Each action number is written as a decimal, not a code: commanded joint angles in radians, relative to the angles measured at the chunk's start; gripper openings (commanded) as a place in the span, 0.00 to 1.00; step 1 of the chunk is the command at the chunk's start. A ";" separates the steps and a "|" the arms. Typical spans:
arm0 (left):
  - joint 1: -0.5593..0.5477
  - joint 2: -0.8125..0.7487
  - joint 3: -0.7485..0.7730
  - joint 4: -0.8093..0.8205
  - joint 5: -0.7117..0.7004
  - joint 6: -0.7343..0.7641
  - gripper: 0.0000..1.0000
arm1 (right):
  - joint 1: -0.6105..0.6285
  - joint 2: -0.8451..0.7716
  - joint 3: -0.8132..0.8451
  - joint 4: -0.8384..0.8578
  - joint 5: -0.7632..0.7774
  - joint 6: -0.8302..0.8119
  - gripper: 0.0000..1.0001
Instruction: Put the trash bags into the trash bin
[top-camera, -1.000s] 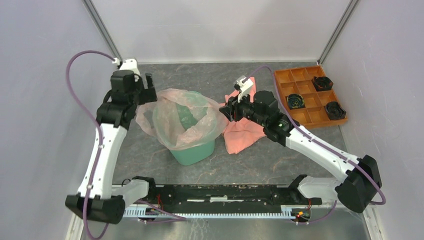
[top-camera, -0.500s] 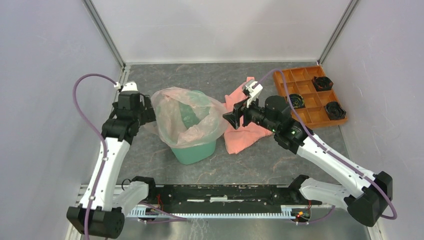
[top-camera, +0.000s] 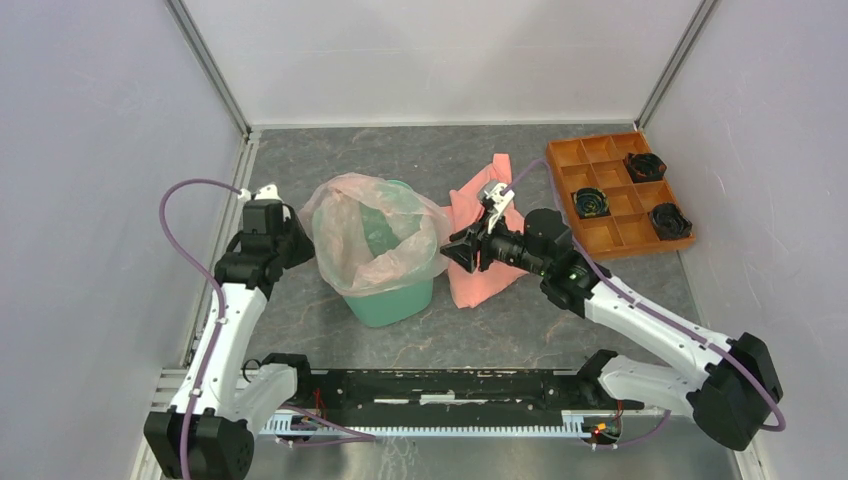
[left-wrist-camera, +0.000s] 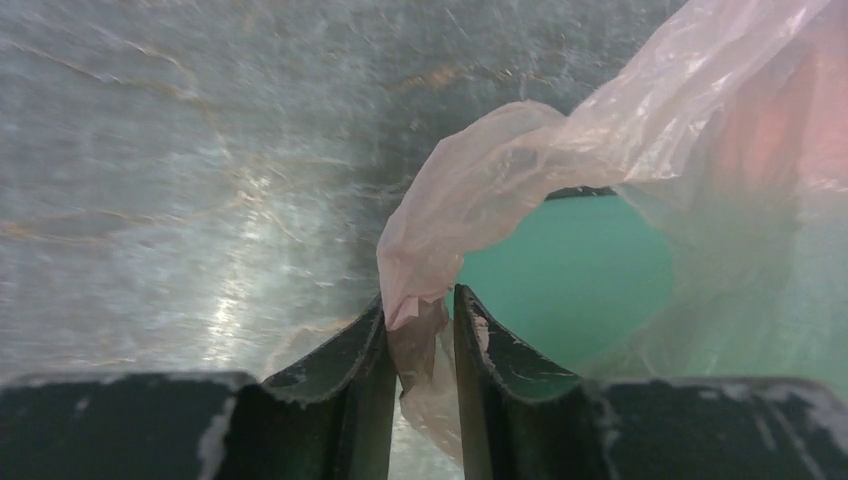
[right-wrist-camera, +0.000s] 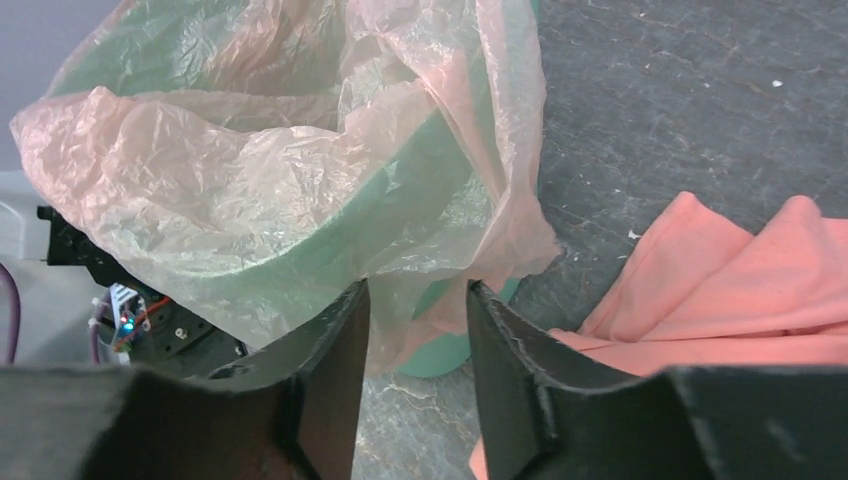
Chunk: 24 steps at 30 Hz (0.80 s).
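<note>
The mint-green trash bin (top-camera: 392, 302) stands at the centre left of the table. The pale pink trash bag (top-camera: 375, 225) lines it, its mouth draped over the rim. My left gripper (top-camera: 298, 240) is shut on a bunched fold of the bag's left edge; the left wrist view shows the gripper (left-wrist-camera: 418, 300), the bag (left-wrist-camera: 600, 130) and the bin's wall (left-wrist-camera: 570, 270). My right gripper (top-camera: 453, 250) is at the bag's right edge. In the right wrist view it (right-wrist-camera: 417, 285) stands open a finger's width, with the bag (right-wrist-camera: 250, 170) hanging just beyond its tips, over the bin (right-wrist-camera: 440, 350).
A salmon-orange cloth (top-camera: 482, 255) lies crumpled right of the bin, under my right arm; it also shows in the right wrist view (right-wrist-camera: 730, 280). An orange compartment tray (top-camera: 610, 150) with three black round parts (top-camera: 645, 165) sits at the back right. Walls enclose the table.
Both grippers have moved down and toward the near edge beside the bin. The bag's edges have come down over the rim, and its stretched mouth has narrowed.
</note>
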<state>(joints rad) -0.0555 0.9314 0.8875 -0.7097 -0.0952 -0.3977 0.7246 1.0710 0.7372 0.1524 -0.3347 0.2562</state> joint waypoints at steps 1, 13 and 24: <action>0.006 -0.038 -0.093 0.132 0.147 -0.146 0.31 | -0.001 0.038 -0.019 0.120 -0.015 0.053 0.43; 0.005 -0.176 -0.366 0.200 0.186 -0.420 0.03 | -0.001 0.125 -0.090 0.202 -0.051 0.118 0.23; 0.005 -0.305 -0.513 0.220 0.173 -0.648 0.02 | -0.002 0.089 0.015 -0.079 0.117 -0.052 0.25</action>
<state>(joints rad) -0.0536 0.6529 0.3710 -0.4915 0.0883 -0.9489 0.7246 1.2064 0.6827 0.2153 -0.3157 0.3119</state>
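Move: The trash bag's left edge already lies between the left hand's half-open fingers, about 1 cm to the right; the middle of the trash bin is some 12 cm right, 3 cm ahead and 8 cm lower. For the right hand, the bag's right edge hangs about 2 cm left, 2 cm ahead and slightly lower, the bin's middle roughly 12 cm left, 5 cm ahead and 14 cm below. The pink cloth lies about 9 cm right, 8 cm ahead and 22 cm down. Closing its fingers on the trash bag's left edge, the left hand draws it down about 10 cm, and some 5 cm back and right, along the outside of the bin's near-left side, its left side rolling down about 30 degrees. The right hand sinks roughly 6 cm beside the bag's right edge, tips down slightly and half-closes its fingers; whether they grip film can't be seen. ##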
